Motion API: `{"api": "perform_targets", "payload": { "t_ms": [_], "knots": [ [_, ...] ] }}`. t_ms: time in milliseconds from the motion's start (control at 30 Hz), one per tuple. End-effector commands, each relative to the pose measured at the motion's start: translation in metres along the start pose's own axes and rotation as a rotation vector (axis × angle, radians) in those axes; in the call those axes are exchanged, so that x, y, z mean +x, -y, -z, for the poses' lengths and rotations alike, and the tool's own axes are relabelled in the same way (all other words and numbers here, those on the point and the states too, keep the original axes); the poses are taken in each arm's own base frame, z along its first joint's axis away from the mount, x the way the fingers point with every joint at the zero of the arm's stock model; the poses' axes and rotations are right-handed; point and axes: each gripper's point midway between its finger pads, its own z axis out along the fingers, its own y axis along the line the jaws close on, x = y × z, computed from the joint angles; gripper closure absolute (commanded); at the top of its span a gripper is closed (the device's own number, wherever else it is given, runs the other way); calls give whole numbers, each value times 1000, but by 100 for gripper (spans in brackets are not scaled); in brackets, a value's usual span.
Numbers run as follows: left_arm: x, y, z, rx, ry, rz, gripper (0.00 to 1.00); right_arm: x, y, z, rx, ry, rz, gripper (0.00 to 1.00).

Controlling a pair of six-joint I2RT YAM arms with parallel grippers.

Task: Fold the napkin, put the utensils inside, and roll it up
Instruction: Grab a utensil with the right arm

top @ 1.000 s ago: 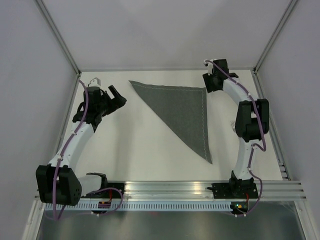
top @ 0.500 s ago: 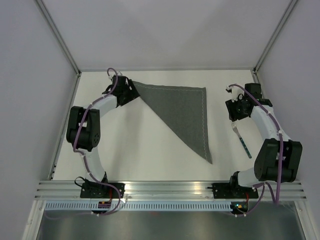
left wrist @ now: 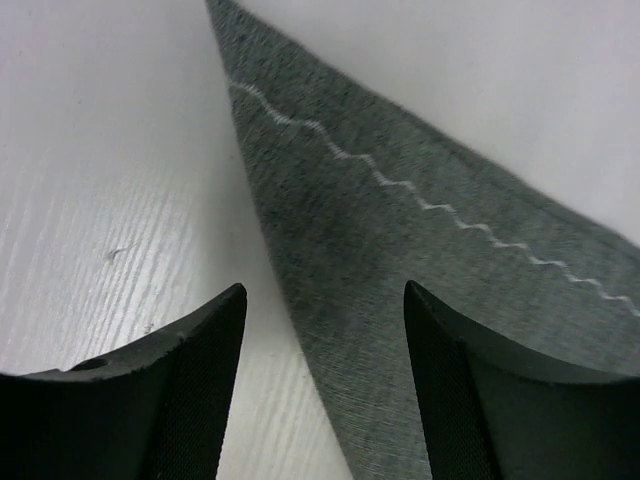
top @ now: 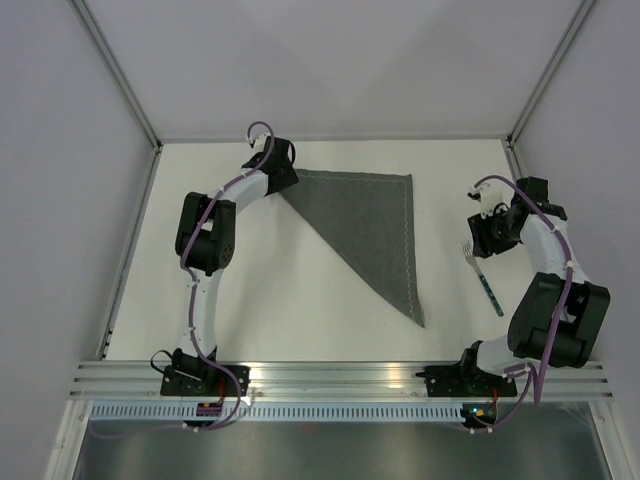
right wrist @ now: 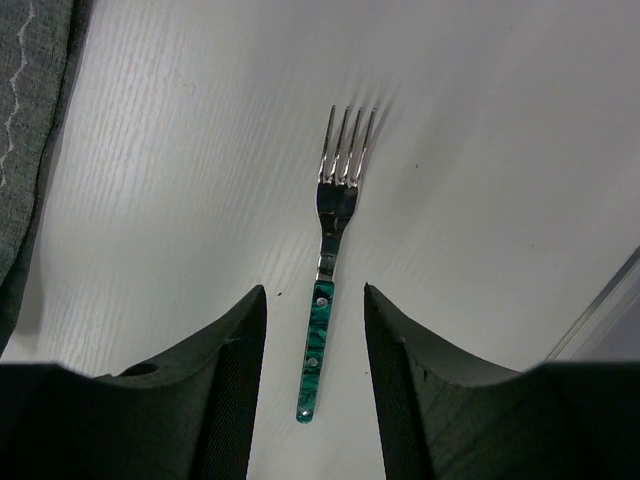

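The dark grey napkin [top: 372, 228] lies folded into a triangle on the white table, with a pale zigzag stitch along its hem. My left gripper [top: 284, 180] is open at the napkin's far left corner. In the left wrist view its fingertips [left wrist: 325, 300] straddle the napkin's edge [left wrist: 400, 220], low over it. The fork [top: 484, 276] lies right of the napkin, tines pointing away. My right gripper [top: 492, 232] is open above it. In the right wrist view the fork's teal handle [right wrist: 318, 340] lies between the open fingers of my right gripper [right wrist: 315, 295], untouched.
A metal rail [top: 340, 380] runs along the near edge by the arm bases. Grey walls close the table at the back and sides. The table's right edge [right wrist: 605, 310] lies close to the fork. The napkin's hem shows at the left of the right wrist view [right wrist: 25, 90].
My left arm swung from the table's left side to the napkin's far left corner. My right arm left the napkin's far right corner and moved over the fork, which came into view.
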Motion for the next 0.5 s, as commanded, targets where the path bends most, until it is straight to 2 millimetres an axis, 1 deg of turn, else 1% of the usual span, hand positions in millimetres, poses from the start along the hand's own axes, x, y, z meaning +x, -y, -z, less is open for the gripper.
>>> {"api": "perform_targets", "payload": {
  "t_ms": [0, 67, 133, 167, 200, 233, 267, 300, 333, 400, 467],
  "knots": [
    [1, -23, -7, -109, -8, -27, 32, 12, -10, -8, -74, -26, 33, 51],
    [1, -22, -7, -115, -3, -38, 34, 14, -8, -11, -79, -37, 31, 50],
    [1, -22, -7, -119, -11, -43, 41, 16, -9, -12, -88, -43, 32, 50],
    [7, -25, -8, -133, -37, -52, 44, 15, -9, -13, -94, -45, 30, 50],
    [9, -25, -8, -136, -49, -59, 48, 16, -8, -14, -98, -50, 29, 51],
    [4, -22, -8, -132, -43, -58, 52, 16, -8, -14, -98, -51, 29, 51],
    [13, -25, -11, -148, -68, -69, 56, 15, -7, -15, -99, -53, 28, 51],
    [11, -24, -11, -148, -68, -71, 62, 16, -6, -15, -99, -54, 31, 51],
    [12, -25, -11, -150, -72, -71, 66, 16, -5, -16, -95, -55, 32, 51],
    [16, -27, -12, -156, -87, -75, 74, 16, -3, -17, -93, -60, 31, 51],
    [18, -28, -11, -161, -94, -75, 80, 17, -4, -18, -98, -68, 33, 52]
  ]
}}
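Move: Just under the right hand, some 8 cm below, lies the middle of the fork, about 1 cm to the right, with its tines pointing outward. The napkin's right edge runs about 15 cm to that hand's left, level with it, and the napkin's near corner is about 15 cm left and 11 cm back. The left hand has the napkin's folded edge about 3 cm below and 1 cm to the left; the napkin's far left corner is roughly 9 cm farther out and 8 cm left. Sink the right gripper about 3 cm towards the fork, easing back a little and tipping the fingers slightly more upright, and keep them half open around its line without touching. Meanwhile lower the left gripper some 2.5 cm onto the napkin's folded edge, shift it slightly left, and bring its well-open fingers nearly together there to pinch the cloth. ##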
